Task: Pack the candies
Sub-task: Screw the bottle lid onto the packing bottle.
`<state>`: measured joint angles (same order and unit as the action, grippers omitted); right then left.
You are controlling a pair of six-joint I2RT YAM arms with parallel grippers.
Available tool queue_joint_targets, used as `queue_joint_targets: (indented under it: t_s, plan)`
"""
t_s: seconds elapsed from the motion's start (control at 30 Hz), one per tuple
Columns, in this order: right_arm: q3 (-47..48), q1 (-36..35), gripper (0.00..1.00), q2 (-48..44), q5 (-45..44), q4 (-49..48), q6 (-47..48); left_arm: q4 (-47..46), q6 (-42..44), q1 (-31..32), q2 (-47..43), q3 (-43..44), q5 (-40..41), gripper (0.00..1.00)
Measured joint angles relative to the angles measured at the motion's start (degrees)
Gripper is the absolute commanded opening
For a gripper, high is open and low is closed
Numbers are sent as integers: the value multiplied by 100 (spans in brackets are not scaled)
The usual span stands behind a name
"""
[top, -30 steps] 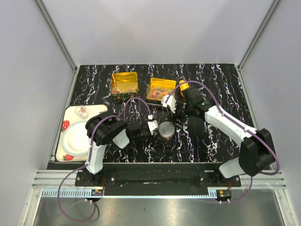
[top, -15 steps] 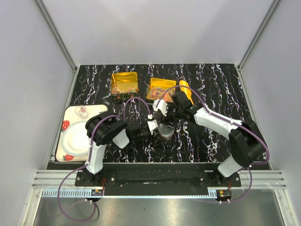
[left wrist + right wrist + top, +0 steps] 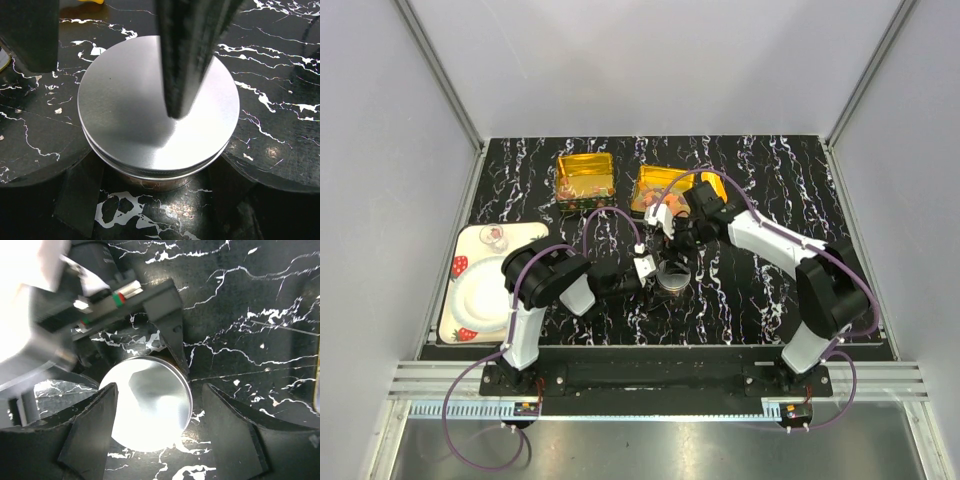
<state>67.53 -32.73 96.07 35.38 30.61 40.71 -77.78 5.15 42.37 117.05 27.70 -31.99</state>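
Observation:
A round silver tin with its lid on [image 3: 672, 278] stands on the black marble table [image 3: 760, 300]. My left gripper [image 3: 656, 272] is shut on the tin's sides; in the left wrist view [image 3: 156, 172] the lid [image 3: 120, 110] fills the middle. My right gripper [image 3: 676, 243] hangs open just above the lid, a finger on each side of it in the right wrist view [image 3: 160, 390]. The candies [image 3: 586, 186] lie in two open square gold tins at the back; the right tin [image 3: 650, 192] is partly hidden by my right arm.
A yellow-orange scoop [image 3: 708, 183] lies by the right gold tin, mostly behind my right arm. A white plate on a strawberry-print tray [image 3: 480, 290] sits at the left edge, with a small glass cup [image 3: 495, 238] on it.
My right gripper has swung left and down from beside the right gold tin to just above the round tin's lid. The left gripper and the tin have not moved.

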Motion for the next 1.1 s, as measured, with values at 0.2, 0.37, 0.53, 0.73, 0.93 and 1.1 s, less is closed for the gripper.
queue_joint_targets:
  t_s: [0.2, 0.37, 0.53, 0.73, 0.93, 1.1]
  plan:
    - [168, 306, 75, 284, 494, 278, 109, 0, 2, 0, 0, 0, -2, 41]
    - [271, 393, 73, 435, 822, 369, 170, 0, 9, 0, 0, 0, -2, 41]
    - [273, 398, 70, 516, 1071, 428, 240, -2, 33, 2, 0, 0, -4, 41]
    - [404, 413, 54, 691, 1246, 503, 256, -4, 37, 2, 0, 0, -7, 41]
    - [553, 461, 38, 813, 1237, 595, 407, -11, 68, 7, -2, 0, -26, 41]
    - [538, 463, 35, 811, 1154, 605, 603, -11, 81, 15, -2, 0, -63, 41]
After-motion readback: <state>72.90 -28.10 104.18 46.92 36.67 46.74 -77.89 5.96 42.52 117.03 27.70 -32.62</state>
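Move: The bottle lid sits on the bottle held between the left hand's fingers, about 2 cm back of the right hand, level with it sideways and some 3 cm below. Seen from the left hand, the lid is straight above, about 5 cm up. The candy box in the middle lies some 18 cm ahead of the right hand and 2 cm left, the yellow scoop about 16 cm ahead and 11 cm right, both some 8 cm lower. Over the lid's far part the right hand, almost in place, sinks a little over 1 cm towards the lid while its fingertips tilt about 10 degrees back towards the base. Then its fingers, wide open at first, close to roughly half their gap near the far rim, one finger at the lid's top and the other outside the rim. The left hand stays still and keeps its hold round the bottle. ##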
